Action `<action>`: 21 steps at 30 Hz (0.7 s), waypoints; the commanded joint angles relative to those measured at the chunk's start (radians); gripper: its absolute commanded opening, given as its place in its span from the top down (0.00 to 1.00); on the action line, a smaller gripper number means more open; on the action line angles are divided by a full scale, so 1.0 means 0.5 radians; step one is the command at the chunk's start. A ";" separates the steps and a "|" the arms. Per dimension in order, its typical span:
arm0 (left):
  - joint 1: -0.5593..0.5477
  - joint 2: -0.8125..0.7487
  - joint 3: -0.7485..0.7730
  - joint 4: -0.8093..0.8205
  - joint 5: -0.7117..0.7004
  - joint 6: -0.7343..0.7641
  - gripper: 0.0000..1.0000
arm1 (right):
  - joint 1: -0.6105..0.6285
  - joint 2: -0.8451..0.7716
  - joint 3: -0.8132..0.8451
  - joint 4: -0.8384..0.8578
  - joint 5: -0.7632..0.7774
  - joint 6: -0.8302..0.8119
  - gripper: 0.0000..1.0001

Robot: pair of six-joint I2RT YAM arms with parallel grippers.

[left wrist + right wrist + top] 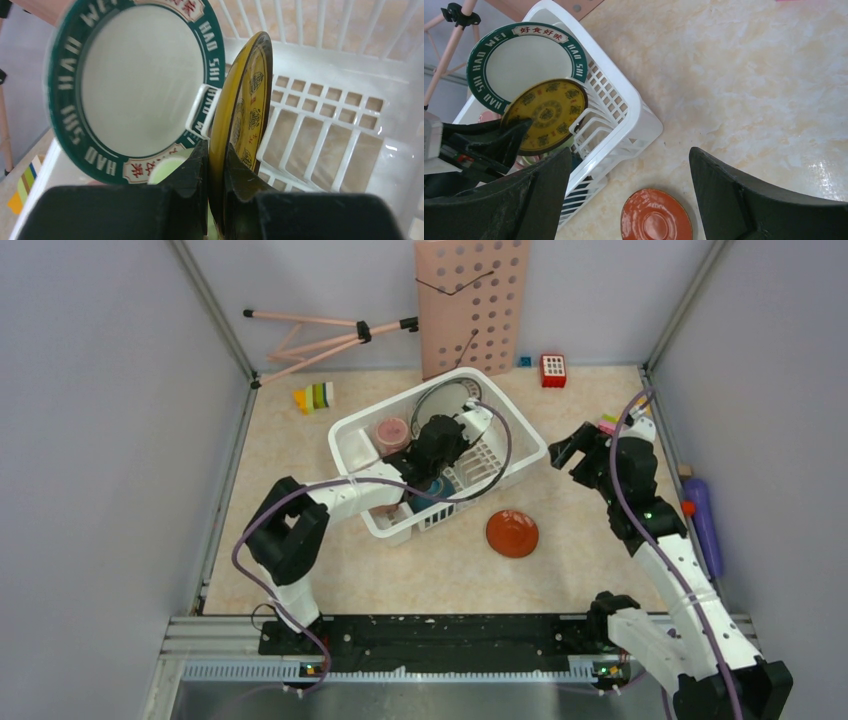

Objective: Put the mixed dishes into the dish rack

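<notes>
The white dish rack [530, 455] sits mid-table. In it the teal-rimmed plate [447, 397] [135, 80] [524, 65] stands upright between dividers. My left gripper [216, 150] [440, 440] reaches into the rack, shut on the edge of the yellow plate [245, 105] [546, 112], which it holds on edge beside the teal one. A pink cup [392, 432] and a light green mug [167, 167] are also inside. The orange plate [512, 533] [655, 216] lies flat on the table beside the rack. My right gripper [629, 160] [572, 448] hovers open to the rack's right, holding nothing.
A pink perforated board [472, 305] and a tripod [320, 335] lean at the back wall. A red block [553, 370] and striped blocks [315, 397] lie at the back. A purple cylinder [705, 525] lies along the right edge.
</notes>
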 commanded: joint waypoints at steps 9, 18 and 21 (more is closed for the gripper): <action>-0.013 0.053 0.011 -0.162 -0.026 -0.011 1.00 | 0.011 -0.021 0.025 0.096 0.000 -0.076 0.14; 0.054 0.150 0.274 -0.430 -0.158 -0.294 0.52 | 0.014 0.142 0.173 -0.106 0.006 -0.113 0.13; 0.054 0.136 0.270 -0.394 -0.197 -0.294 0.45 | 0.013 0.251 0.274 -0.326 0.088 -0.080 0.12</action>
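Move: The left hand already pinches the yellow plate on edge; its slot among the rack's tines centres about 4 cm ahead of the hand, 4 cm right and 5 cm below. The green-rimmed plate stands roughly 6 cm ahead, 3 cm left and 4 cm below, the green mug about 3 cm back, 4 cm left and 9 cm below. From the open, empty right hand, the red saucer lies some 12 cm back, 9 cm left and 20 cm below. Still pinching the yellow plate's rim, the left hand lowers it about 2.5 cm into the slot between the tines and holds there. Its fingers then open to about half and let go, as the hand eases 1.5 cm left and forward, tipping down and turning slightly counter-clockwise. Late on, the open right hand begins sinking, under 2 cm so far. ##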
